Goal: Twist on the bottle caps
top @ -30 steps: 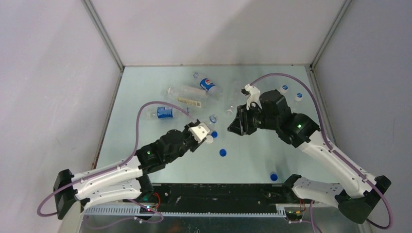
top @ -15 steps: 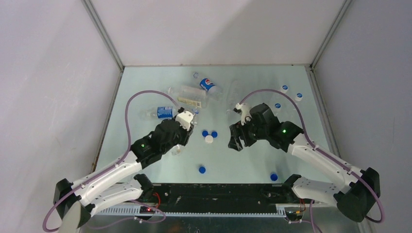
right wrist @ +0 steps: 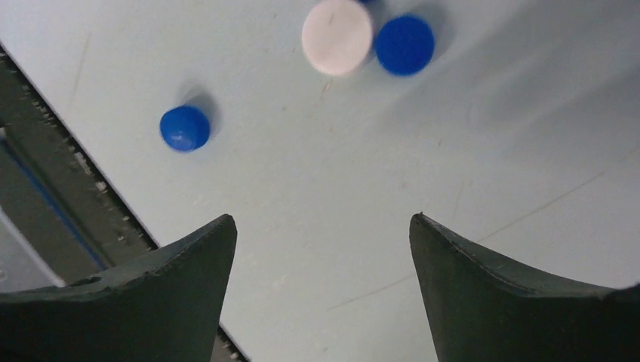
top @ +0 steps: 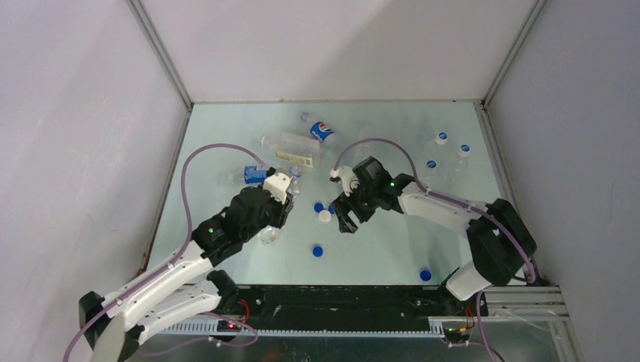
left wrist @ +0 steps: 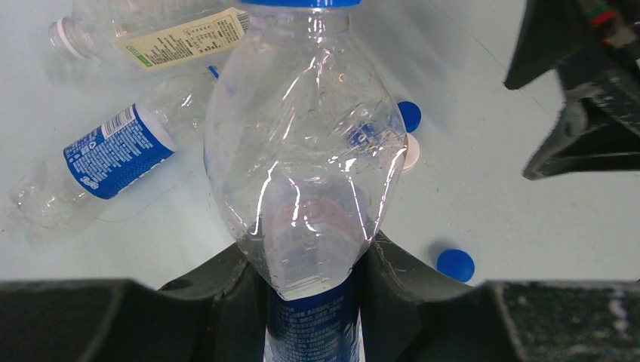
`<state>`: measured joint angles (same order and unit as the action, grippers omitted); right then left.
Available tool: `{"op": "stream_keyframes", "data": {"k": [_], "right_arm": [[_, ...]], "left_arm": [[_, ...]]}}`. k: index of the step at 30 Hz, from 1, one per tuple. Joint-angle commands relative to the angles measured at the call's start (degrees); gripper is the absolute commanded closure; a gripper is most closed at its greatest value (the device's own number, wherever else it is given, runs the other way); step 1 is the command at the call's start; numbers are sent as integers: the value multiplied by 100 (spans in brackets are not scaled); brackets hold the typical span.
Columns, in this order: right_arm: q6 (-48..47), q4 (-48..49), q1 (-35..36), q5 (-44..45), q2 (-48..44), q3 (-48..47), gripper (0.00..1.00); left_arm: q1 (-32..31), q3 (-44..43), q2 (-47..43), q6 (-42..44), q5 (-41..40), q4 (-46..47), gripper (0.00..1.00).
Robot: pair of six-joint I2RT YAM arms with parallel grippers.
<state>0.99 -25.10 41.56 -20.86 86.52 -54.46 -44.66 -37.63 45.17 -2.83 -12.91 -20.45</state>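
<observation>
My left gripper (left wrist: pixel 309 298) is shut on the blue-labelled lower part of a clear bottle (left wrist: pixel 302 151), which points away from the wrist. A blue cap (left wrist: pixel 298 2) sits on its neck at the top edge of the left wrist view. From above, the left gripper (top: pixel 275 211) is left of centre. My right gripper (right wrist: pixel 321 219) stands open just above bare table, nothing between its fingers. Beyond it lie a white cap (right wrist: pixel 337 35), a blue cap (right wrist: pixel 405 44) touching it, and a blue cap (right wrist: pixel 184 127) apart to the left. The right gripper (top: pixel 346 219) is just right of the white cap (top: pixel 324 216).
Lying bottles crowd the back: a logo-labelled bottle (top: pixel 321 132), a pale-labelled bottle (top: pixel 290 151) and a blue-labelled bottle (left wrist: pixel 113 154). Three capped bottles (top: pixel 441 139) stand at the back right. Another blue cap (top: pixel 425 274) lies near the front edge, by the right arm's base.
The right gripper has opened, moving left and down towards the loose caps. The left gripper has carried its bottle left. One loose blue cap has shifted left on the table.
</observation>
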Motion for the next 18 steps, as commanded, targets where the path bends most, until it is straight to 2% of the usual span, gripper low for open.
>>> {"op": "stream_keyframes", "data": {"k": [1,10,13,18], "right_arm": [[-1029,13,137,523,534,-719,15],[-1996,-317,159,1205,1903,-1743,26],[-2194,-435,158,1338,2237,-2020,37],[-2316,-439,170,1289,2523,-2268,39]], "left_arm": [[69,-280,-120,-44,34,-77,78],[103,-388,-337,-118,-163,-316,78],[136,-409,-399,-134,-217,-391,78],[161,-436,-391,-148,-230,-408,78]]}}
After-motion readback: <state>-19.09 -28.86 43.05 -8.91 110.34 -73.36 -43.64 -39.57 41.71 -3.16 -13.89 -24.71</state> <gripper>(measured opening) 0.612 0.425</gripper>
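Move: The right hand is empty and wide open; the blue cap it is heading for, the one beside the white cap, lies about 8 cm ahead, 5 cm to its left and 7 cm below. Lying as low as that blue cap, the white cap is 2 cm back and 2 cm left of it, a second blue cap 4 cm left and 1 cm farther out, and a loose blue cap 12 cm back and 4 cm left. From the left hand, the target cap is roughly 3 cm ahead, 14 cm right and 17 cm down. Touching nothing yet, the empty right hand sweeps about 8 cm forward and 6 cm down, with some 2 cm to the left, towards the blue cap beside the white one. The wrist turns some 25 degrees on the way, bringing the fingers closer to straight down, and they narrow from wide open to a little over half. The left hand keeps its grip on the bottle and eases up and left about 2 cm. ##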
